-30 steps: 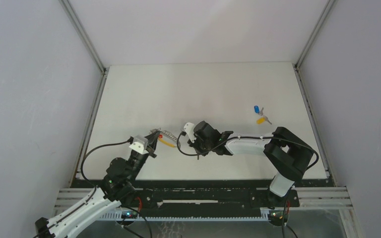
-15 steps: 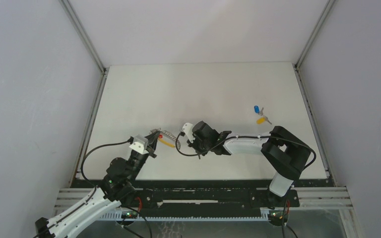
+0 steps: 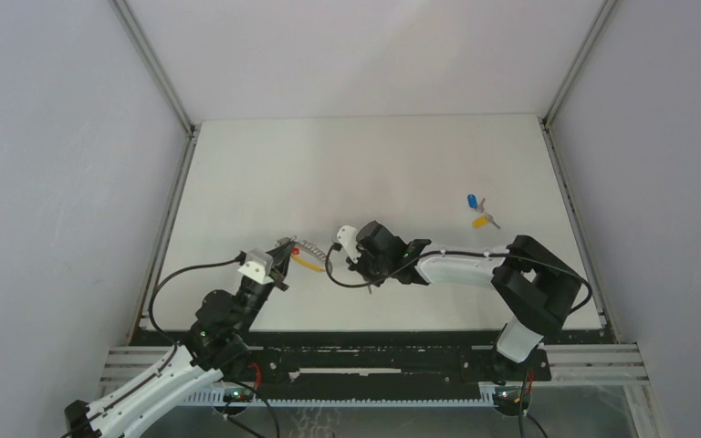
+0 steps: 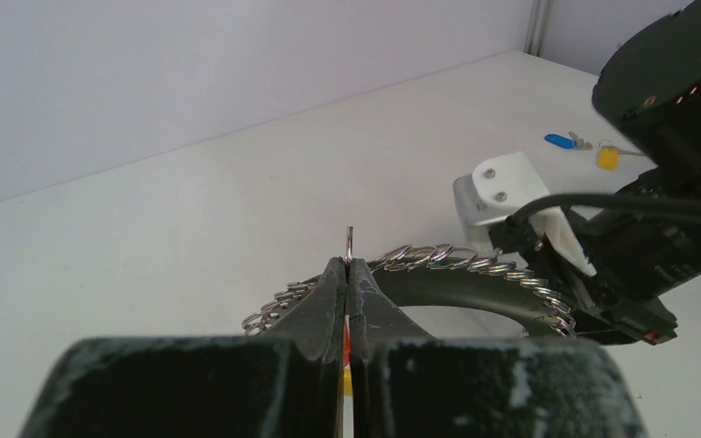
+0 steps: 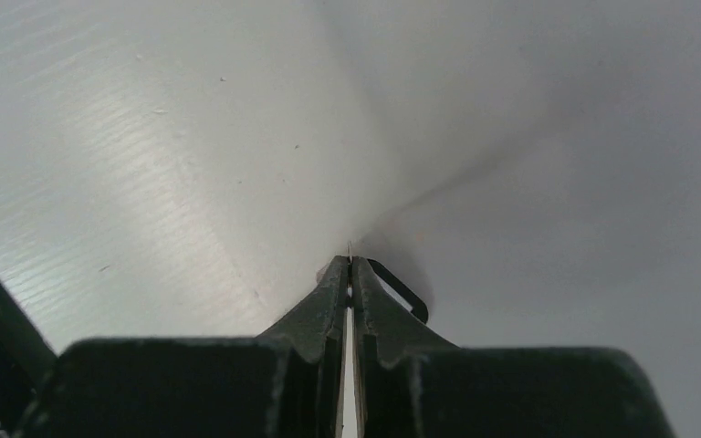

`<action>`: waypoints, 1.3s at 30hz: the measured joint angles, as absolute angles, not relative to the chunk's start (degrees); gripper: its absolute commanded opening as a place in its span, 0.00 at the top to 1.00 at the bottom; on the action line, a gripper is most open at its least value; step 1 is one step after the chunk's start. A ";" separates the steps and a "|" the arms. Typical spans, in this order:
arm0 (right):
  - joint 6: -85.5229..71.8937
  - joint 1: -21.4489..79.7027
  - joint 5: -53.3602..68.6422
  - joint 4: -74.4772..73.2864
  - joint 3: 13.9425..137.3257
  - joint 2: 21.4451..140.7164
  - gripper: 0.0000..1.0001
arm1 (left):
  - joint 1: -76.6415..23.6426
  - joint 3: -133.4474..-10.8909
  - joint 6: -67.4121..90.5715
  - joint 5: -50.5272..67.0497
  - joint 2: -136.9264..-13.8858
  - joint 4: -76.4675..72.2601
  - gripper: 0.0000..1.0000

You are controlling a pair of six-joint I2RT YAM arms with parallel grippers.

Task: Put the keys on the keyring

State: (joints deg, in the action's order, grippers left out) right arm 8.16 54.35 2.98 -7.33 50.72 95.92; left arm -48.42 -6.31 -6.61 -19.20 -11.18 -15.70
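My left gripper point(image 4: 349, 265) is shut on the keyring point(image 4: 475, 263), a chain of small metal rings; one ring stands up between the jaw tips. From above, the left gripper point(image 3: 283, 252) holds the keyring point(image 3: 305, 248) left of centre, with red and yellow pieces on it. My right gripper point(image 5: 350, 265) points down at the table, shut on a thin metal piece of a black-rimmed key point(image 5: 403, 290) that shows beside its right finger. From above, the right gripper point(image 3: 356, 265) sits just right of the keyring. A blue key point(image 3: 472, 201) and a yellow key point(image 3: 480, 220) lie far right.
The blue key point(image 4: 561, 140) and yellow key point(image 4: 608, 157) also show behind the right arm in the left wrist view. Grey walls with metal corner rails enclose the white table point(image 3: 365, 164). A black cable point(image 3: 330, 270) loops off the right wrist.
The right gripper's jaws have closed fully and the arm has shifted only slightly. The left gripper and the keyring have not moved.
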 measured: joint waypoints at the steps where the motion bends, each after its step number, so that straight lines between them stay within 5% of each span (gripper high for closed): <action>1: 8.32 54.19 3.16 -7.81 50.70 95.09 1.00 | -48.42 -6.31 -6.61 -19.07 -11.18 -15.70 1.00; 26: 21.56 50.17 20.45 -19.57 49.54 55.59 1.00 | -48.42 -17.15 -19.66 11.31 -31.31 -13.13 1.00; 39: 31.00 54.65 21.98 -21.23 49.54 57.23 1.00 | -48.42 -22.22 -25.30 24.67 -37.50 -7.55 1.00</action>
State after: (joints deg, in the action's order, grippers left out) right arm 31.00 54.65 21.98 -21.23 49.54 57.23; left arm -48.42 -22.22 -25.30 24.67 -37.50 -7.55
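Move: The left hand already pinches the coiled keyring; its gripped wire end lies from the right hand about 15 cm left, level fore and aft, and 18 cm up. The key, already in the right fingers just over the table, lies some 16 cm right of the left hand, 1 cm back and 20 cm below. From the right hand, the yellow-tagged key lies 30 cm right, 14 cm ahead, and the blue-tagged key 28 cm right, 19 cm ahead. Right lifts its key about 20 cm and back, left swings the keyring some 11 cm right and back. ##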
